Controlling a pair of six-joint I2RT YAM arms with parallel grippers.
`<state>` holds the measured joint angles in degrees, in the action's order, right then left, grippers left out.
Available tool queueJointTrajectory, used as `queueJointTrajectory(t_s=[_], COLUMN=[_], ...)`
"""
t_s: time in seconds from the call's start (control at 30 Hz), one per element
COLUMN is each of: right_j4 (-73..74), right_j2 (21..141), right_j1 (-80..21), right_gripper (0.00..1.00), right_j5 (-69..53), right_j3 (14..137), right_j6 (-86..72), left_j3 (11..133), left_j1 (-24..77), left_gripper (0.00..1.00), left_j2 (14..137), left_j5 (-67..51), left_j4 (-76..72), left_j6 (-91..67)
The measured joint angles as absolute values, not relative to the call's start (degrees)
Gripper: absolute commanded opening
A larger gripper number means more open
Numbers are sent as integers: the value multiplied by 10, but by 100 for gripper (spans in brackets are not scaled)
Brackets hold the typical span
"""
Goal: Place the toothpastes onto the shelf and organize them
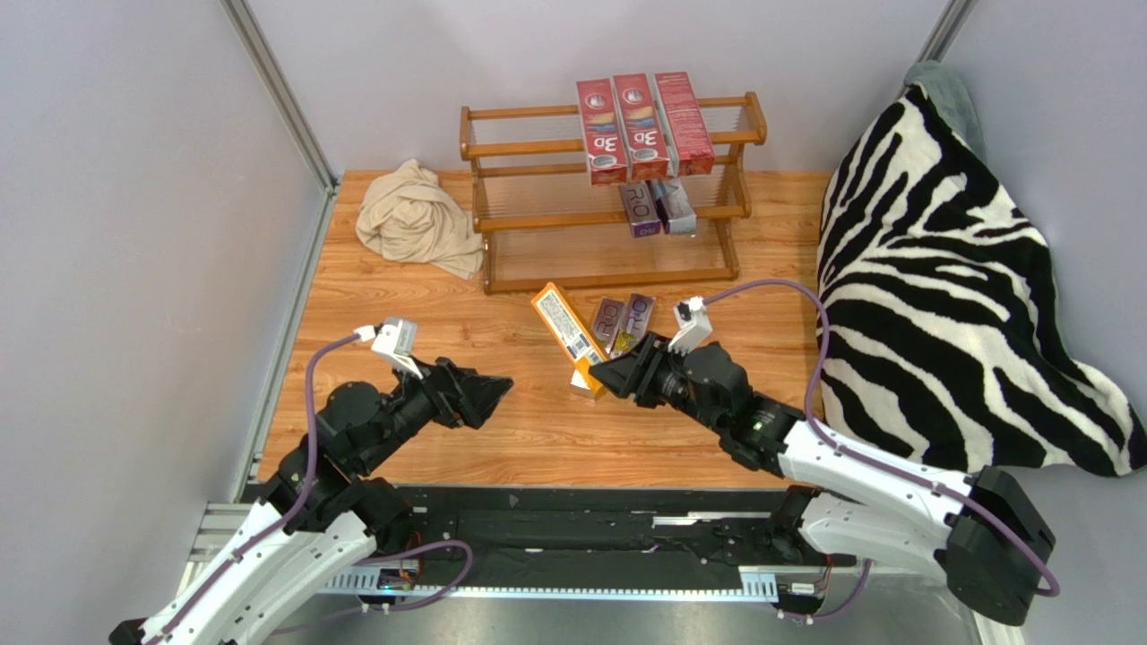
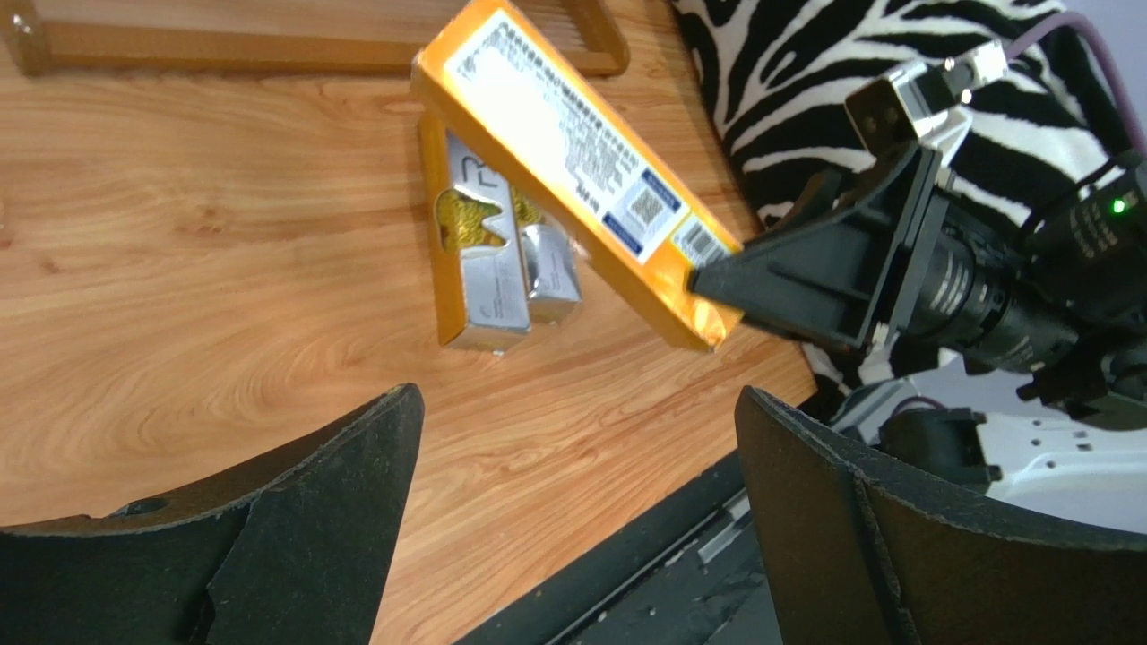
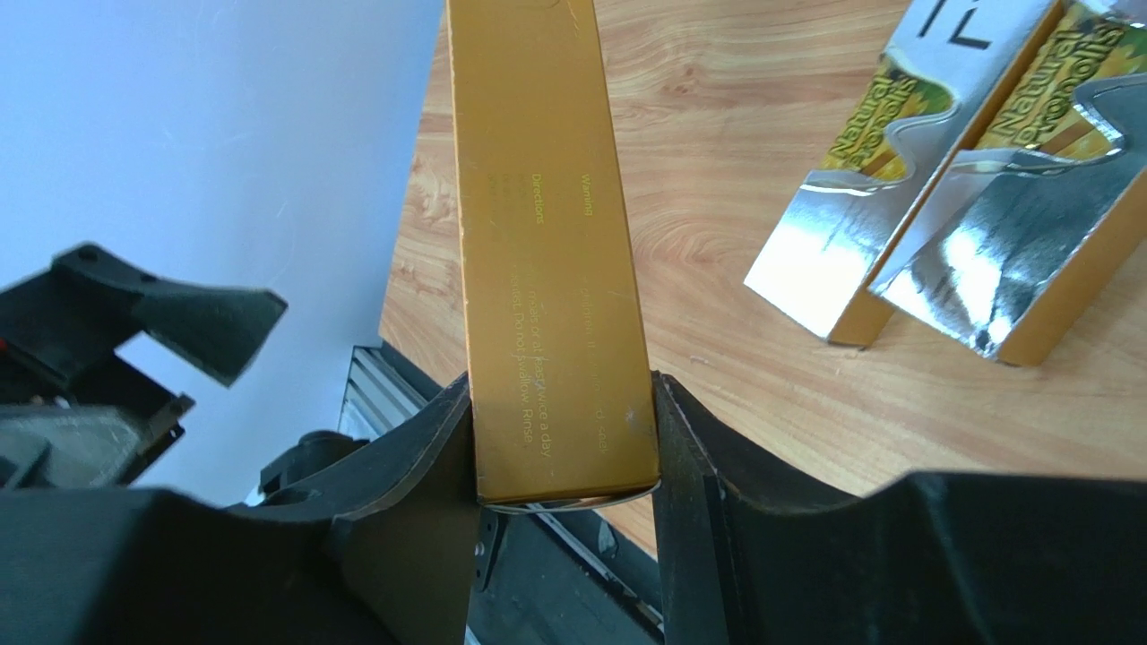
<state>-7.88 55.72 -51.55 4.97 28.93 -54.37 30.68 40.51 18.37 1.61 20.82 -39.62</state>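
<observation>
My right gripper (image 1: 602,378) is shut on the near end of an orange toothpaste carton (image 1: 566,331), which slants away over the wooden table; in the right wrist view the carton (image 3: 536,229) sits squeezed between both pads (image 3: 451,444). Two silver cartons (image 1: 622,323) lie side by side just right of it. The shelf (image 1: 539,148) at the back carries three red cartons (image 1: 644,125) on top and two silver/purple ones (image 1: 656,206) on the middle tier. My left gripper (image 1: 496,393) is open and holds nothing, apart to the left of the orange carton (image 2: 566,161).
A beige cloth (image 1: 418,218) lies left of the shelf. A zebra-striped blanket (image 1: 943,269) covers the right side. Grey walls close the left and back. A black rail (image 1: 606,538) runs along the near table edge.
</observation>
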Motion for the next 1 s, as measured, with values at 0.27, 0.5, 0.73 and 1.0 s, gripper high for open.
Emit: queueJointTrajectory(t_s=[0.27,0.5,0.73,1.0], right_j4=[-166,-196,-246,-317], right_j2=[618,671,771,903], right_j1=[-388,-264,-169,-106], right_gripper=[24,23,22,21], right_j5=[-45,-139,-219,-297], right_j3=[242,236,254,325], right_j6=[-575,-574,-578,-610], left_j3=[288,277,258,244], left_j1=[405,405,405,405], left_gripper=[95,95,95,94], left_j2=[178,178,178,173], left_j5=[20,16,11,9], left_j4=[237,236,233,231], left_j6=[-397,-399,-404,-411])
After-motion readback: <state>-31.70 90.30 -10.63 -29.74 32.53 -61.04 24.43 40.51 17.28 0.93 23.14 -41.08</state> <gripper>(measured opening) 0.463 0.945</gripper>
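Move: Ahead of the right hand, which already grips the orange toothpaste box by its near end, lies the shelf's lower deck: its middle is about 33 cm farther out, 3 cm right and some 13 cm lower. The two silver-yellow boxes lie on the table about 14 cm ahead, 2 cm right and 14 cm below; the purple and silver boxes on the middle deck are about 34 cm ahead, 9 cm right, roughly level. From the left hand the lower deck lies about 37 cm ahead, 17 cm right, 20 cm below. Carrying the orange box with a steady grip, the right hand sweeps about 15 cm forward towards the shelf's lower deck, with some 10 cm to the right and 8 cm down, the rightward drift and sinking ending before the forward travel does. The wrist tips down, rolls and turns a little clockwise. The left hand, empty and open, sinks about 5 cm in place. ##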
